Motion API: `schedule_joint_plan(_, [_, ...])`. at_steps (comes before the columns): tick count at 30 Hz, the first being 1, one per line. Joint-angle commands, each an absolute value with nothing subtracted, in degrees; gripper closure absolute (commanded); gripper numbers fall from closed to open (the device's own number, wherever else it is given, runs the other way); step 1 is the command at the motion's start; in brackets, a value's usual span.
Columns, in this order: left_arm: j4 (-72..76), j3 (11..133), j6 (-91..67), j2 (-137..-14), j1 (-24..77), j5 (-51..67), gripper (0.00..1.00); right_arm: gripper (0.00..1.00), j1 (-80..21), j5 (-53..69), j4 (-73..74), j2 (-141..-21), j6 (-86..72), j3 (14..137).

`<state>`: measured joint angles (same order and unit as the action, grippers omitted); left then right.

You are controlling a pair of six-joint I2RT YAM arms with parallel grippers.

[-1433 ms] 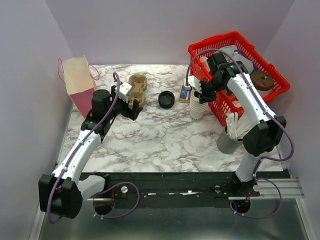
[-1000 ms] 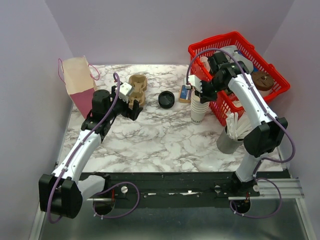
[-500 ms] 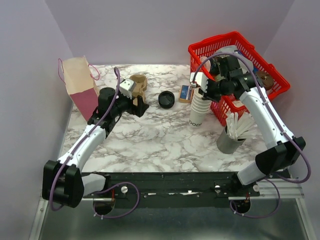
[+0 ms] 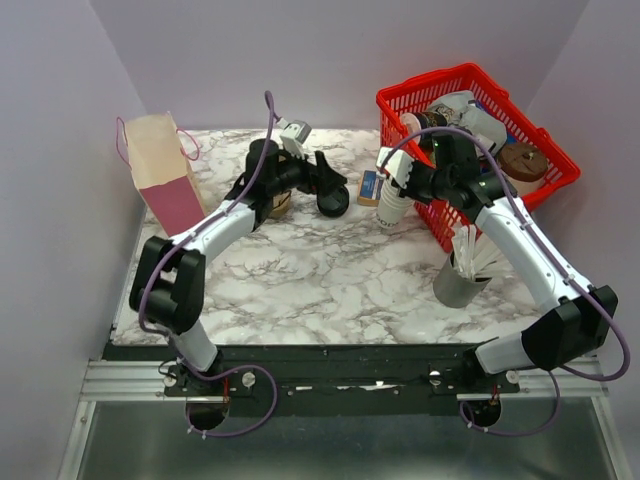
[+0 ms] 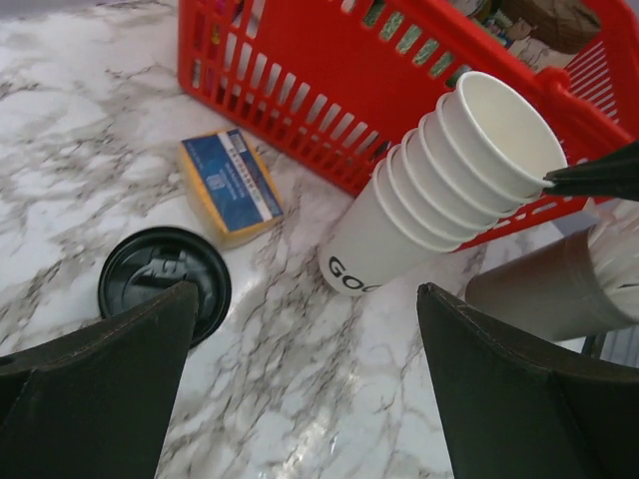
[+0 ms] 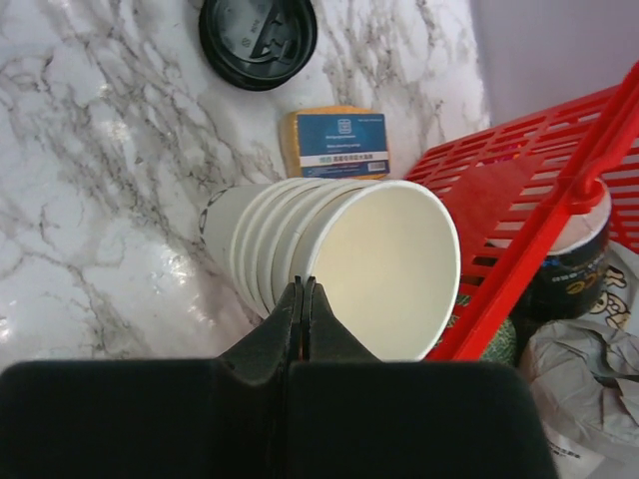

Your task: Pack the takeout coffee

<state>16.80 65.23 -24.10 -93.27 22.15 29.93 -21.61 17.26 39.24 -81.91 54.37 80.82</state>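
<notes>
A round black lid [image 4: 332,200] lies flat on the marble by itself; it also shows in the left wrist view [image 5: 160,287] and the right wrist view [image 6: 258,35]. No lidded cup is in view. My left gripper [image 4: 327,181] is open wide well above the lid, its fingers [image 5: 100,399] apart and empty. A stack of nested white cups [image 4: 392,210] leans toward the red basket with its base off the table. My right gripper [image 6: 305,286] is shut on the rim of the stack's top cup [image 6: 389,269].
The red basket [image 4: 470,90] with packets stands at the back right. A blue and yellow box [image 4: 370,187] lies between lid and stack. A grey holder [image 4: 458,282] stands at the right, a cardboard cup carrier [image 4: 278,203] and a paper bag [image 4: 160,170] at the left.
My left arm has swung right from the cup carrier to over the black lid. My right gripper has shifted and tipped the cup stack from upright to leaning.
</notes>
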Motion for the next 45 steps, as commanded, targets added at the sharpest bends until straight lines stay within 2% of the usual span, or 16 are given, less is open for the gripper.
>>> schedule_joint_plan(1, [23.1,72.8,-31.2,-100.8,24.5,33.4,0.01,0.99,-21.9,14.9,32.8,-80.8,52.0,81.6])
schedule_joint_plan(6, [28.5,77.0,-40.8,-106.3,26.3,31.9,0.01,0.99,-21.9,14.3,32.3,-81.5,52.2,81.7])
schedule_joint_plan(15, [31.8,80.9,-46.6,-112.3,28.8,33.1,0.01,0.99,-21.9,12.8,30.9,-84.3,51.2,83.1])
schedule_joint_plan(35, [30.2,85.2,-45.8,-117.8,31.5,31.7,0.01,0.99,-22.1,13.2,30.4,-85.2,48.9,83.8])
schedule_joint_plan(45, [24.7,86.7,-43.0,-119.6,32.5,28.1,0.01,0.99,-22.3,12.9,30.4,-84.2,48.5,84.7])
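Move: The cup stack, held leaning by the right hand, has its middle about 17 cm to the left hand's right, 3 cm back and 6 cm lower. Beneath the left hand lies the black lid, 1 cm back, 1 cm right and 15 cm down; the small box lies 11 cm right, 2 cm ahead, equally low. From the right hand, the stack's middle is about 2 cm left, 1 cm back and 7 cm down. Sweep the open left gripper about 13 cm right to the leaning cup stack, edging forward 3 cm early on and sinking 2 cm at the end; roll it some 15 degrees counter-clockwise as seen from behind the hand. Stop with its fingers beside the upper rims, still open. Keep the right fingers pinched on the top rim and ease that hand 3 cm forward. ##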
